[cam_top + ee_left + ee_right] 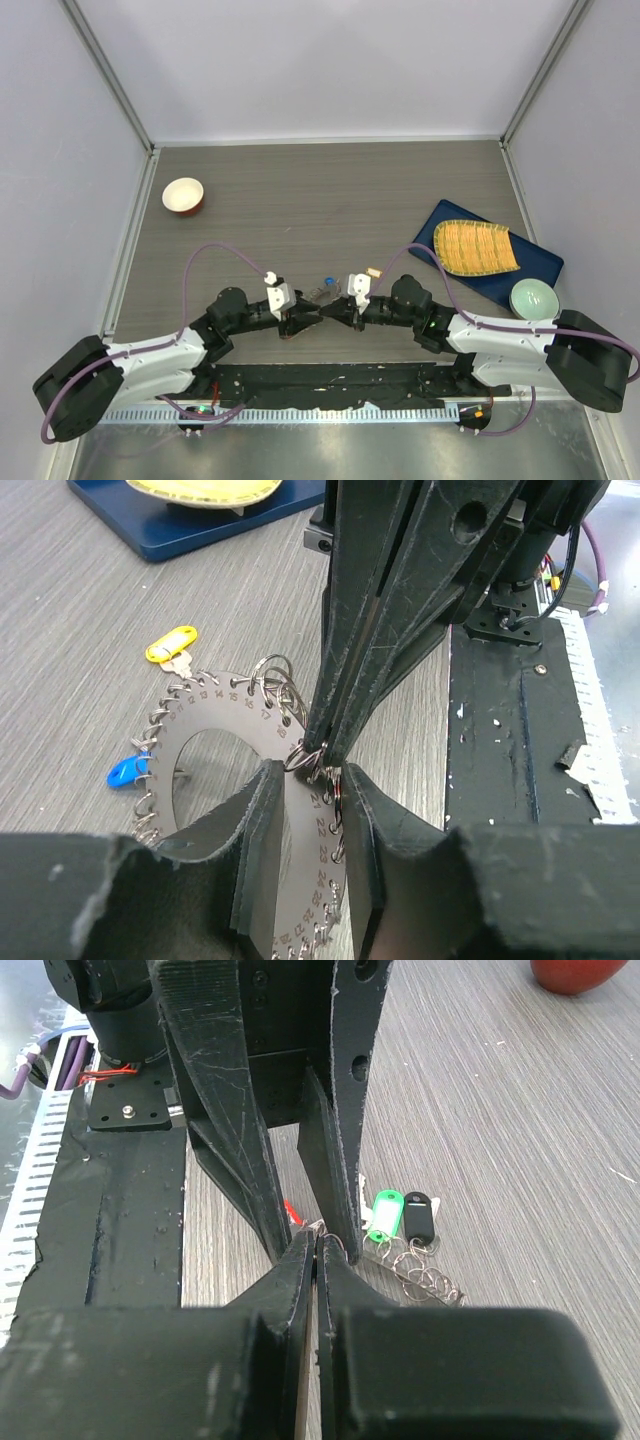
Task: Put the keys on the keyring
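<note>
The keyring (225, 712), a flat grey disc with numbered holes and little wire rings along its rim, lies between both arms. My left gripper (312, 780) straddles its band, one finger in the central hole and the other against the rim rings. My right gripper (318, 752) comes from the opposite side, shut on a small wire ring at the rim. Keys hang on the disc: yellow tag (172, 645), blue tag (127, 772), green tag (383, 1215), black tag (416, 1218). A red tag (291, 1210) peeks out under the left fingers.
A red-and-white bowl (183, 195) stands at the far left. A blue tray (535, 262) with a yellow slatted mat (475, 247) lies at the right, with a pale green bowl (533, 298) beside it. A black mat (330, 385) covers the near edge.
</note>
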`<state>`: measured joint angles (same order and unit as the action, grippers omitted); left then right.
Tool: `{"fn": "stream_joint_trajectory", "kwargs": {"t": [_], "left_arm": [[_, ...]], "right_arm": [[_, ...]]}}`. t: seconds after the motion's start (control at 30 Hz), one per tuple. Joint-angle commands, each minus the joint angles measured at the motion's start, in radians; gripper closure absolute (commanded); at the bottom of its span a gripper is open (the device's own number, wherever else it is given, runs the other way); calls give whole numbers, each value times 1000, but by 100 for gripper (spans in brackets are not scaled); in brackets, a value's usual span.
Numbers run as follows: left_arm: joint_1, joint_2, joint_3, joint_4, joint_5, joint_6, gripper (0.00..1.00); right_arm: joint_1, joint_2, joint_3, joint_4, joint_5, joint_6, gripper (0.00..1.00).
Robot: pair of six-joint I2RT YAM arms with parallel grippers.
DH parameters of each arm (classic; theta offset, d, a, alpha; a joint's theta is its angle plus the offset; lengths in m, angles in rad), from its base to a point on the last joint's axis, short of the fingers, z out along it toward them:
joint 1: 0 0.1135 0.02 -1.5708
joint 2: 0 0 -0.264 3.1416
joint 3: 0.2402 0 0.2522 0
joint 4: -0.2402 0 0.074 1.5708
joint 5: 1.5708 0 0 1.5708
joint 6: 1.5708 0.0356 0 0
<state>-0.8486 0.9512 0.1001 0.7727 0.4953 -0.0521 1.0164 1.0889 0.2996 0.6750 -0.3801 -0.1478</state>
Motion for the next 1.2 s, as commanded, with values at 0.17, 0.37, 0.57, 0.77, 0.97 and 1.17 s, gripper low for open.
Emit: {"fn": "stream_joint_trajectory", "kwargs": {"t": [0.17, 0.37, 0.57, 0.77, 0.97, 1.17], "left_arm": [[3, 35, 56, 37, 57, -37, 95], [5, -61, 66, -98, 11, -22, 100], [3, -204, 105, -334, -67, 11, 100], [3, -249, 84, -346, -107, -8, 100], [3, -230, 108, -385, -132, -14, 100], [3, -223, 115, -398, -139, -25, 100]], "right_arm": [[-2, -18, 33, 94, 6, 5, 99], [-2, -86, 45, 35, 104, 73, 95], [-2, -168, 114, -196, 255, 145, 74], [-2, -215, 153, -347, 301, 152, 70], [-4, -181, 197, -410, 176, 38, 69], [-2, -115, 231, -430, 58, -29, 69]]}}
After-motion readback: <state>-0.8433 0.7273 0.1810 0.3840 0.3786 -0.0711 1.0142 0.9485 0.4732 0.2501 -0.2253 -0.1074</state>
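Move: The small wire rings on the keyring disc's rim, still pinched in the right fingertips, sit between the left hand's open fingers, about 1 cm to its right and level. The disc's middle hangs some 4 cm ahead of the right hand, straight out and about 4 cm below it. From that hand the blue tag lies roughly 7 cm ahead, 1 cm right and 5 cm down, the yellow tag some 9 cm ahead, 11 cm right and 7 cm down. The left hand, nearly still, shuts its fingers on the small rings beside the right fingertips, then lifts up to 2 cm, sinks back about half of that and draws some 2 cm left and 1 cm forward, keeping its pinch. Once that grip has closed, the right hand opens about a third, lets go and pulls about 5 cm up, also forward and right, turning some 15 degrees clockwise, then comes partway back down and back, fingers staying open. ##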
